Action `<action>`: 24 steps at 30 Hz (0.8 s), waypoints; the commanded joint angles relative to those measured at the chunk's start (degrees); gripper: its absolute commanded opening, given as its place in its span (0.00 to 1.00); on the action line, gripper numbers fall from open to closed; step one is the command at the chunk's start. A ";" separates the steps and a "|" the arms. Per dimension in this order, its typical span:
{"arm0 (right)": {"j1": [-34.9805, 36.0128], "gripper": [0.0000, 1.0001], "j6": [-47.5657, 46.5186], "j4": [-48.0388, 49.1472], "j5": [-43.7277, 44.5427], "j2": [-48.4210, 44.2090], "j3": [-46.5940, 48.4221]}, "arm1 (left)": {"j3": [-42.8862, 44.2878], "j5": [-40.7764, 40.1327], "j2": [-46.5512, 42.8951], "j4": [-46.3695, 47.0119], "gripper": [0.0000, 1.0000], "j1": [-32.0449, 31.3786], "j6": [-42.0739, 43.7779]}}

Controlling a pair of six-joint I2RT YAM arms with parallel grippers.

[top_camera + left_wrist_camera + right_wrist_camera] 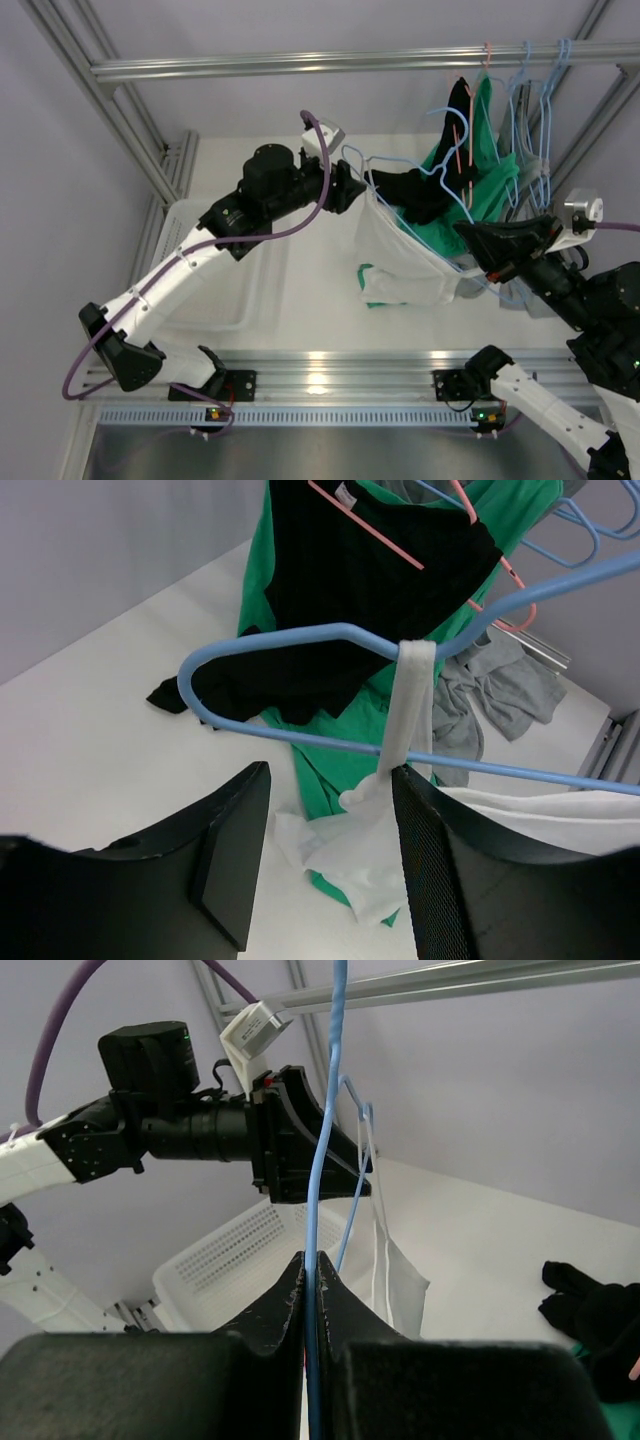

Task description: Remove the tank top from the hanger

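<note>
A white tank top (400, 265) hangs from a light-blue hanger (400, 165) held in mid-air over the table. In the left wrist view one white strap (412, 700) loops over the hanger wire (300, 635) and runs down beside my right finger. My left gripper (330, 780) is open, its jaws on either side of the bunched white cloth just below the strap, and nothing is pinched. It sits at the hanger's left end (355, 190). My right gripper (310, 1265) is shut on the hanger wire (322, 1160), at the garment's right side (470, 240).
A white perforated basket (215, 290) sits on the left of the table. A black garment (440, 185) on a pink hanger and a green garment (490, 180) hang from the rail (350, 62), with several blue hangers (530, 100). A grey garment (500, 695) lies behind.
</note>
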 commanded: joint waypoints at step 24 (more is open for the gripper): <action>-0.60 0.00 0.92 -0.77 -2.96 0.12 3.25 | -2.96 5.48 -0.23 15.68 0.00 -0.09 -3.43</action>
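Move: The white tank top's near strap, looped over the left part of the blue hanger, is about 3 cm to the left hand's right, 1 cm back and 2 cm above. The hanger's left end lies some 5 cm ahead, 2 cm left and 3 cm up; the tank top's body hangs roughly 10 cm right, 8 cm back and 8 cm lower. The black garment is around 9 cm ahead, 16 cm right, slightly lower. From the right hand the strap is about 17 cm ahead, 22 cm left and a little above. The left hand, its fingers already half closed and pointing forward and right, eases about 2 cm right and 2 cm up towards the strap, drawing back slightly and turning a few degrees clockwise. On the way its fingers shut completely and pinch the strap with their tips just under the hanger's lower bar, while the right hand keeps its closed grip on the blue hanger and settles back by barely a centimetre. ##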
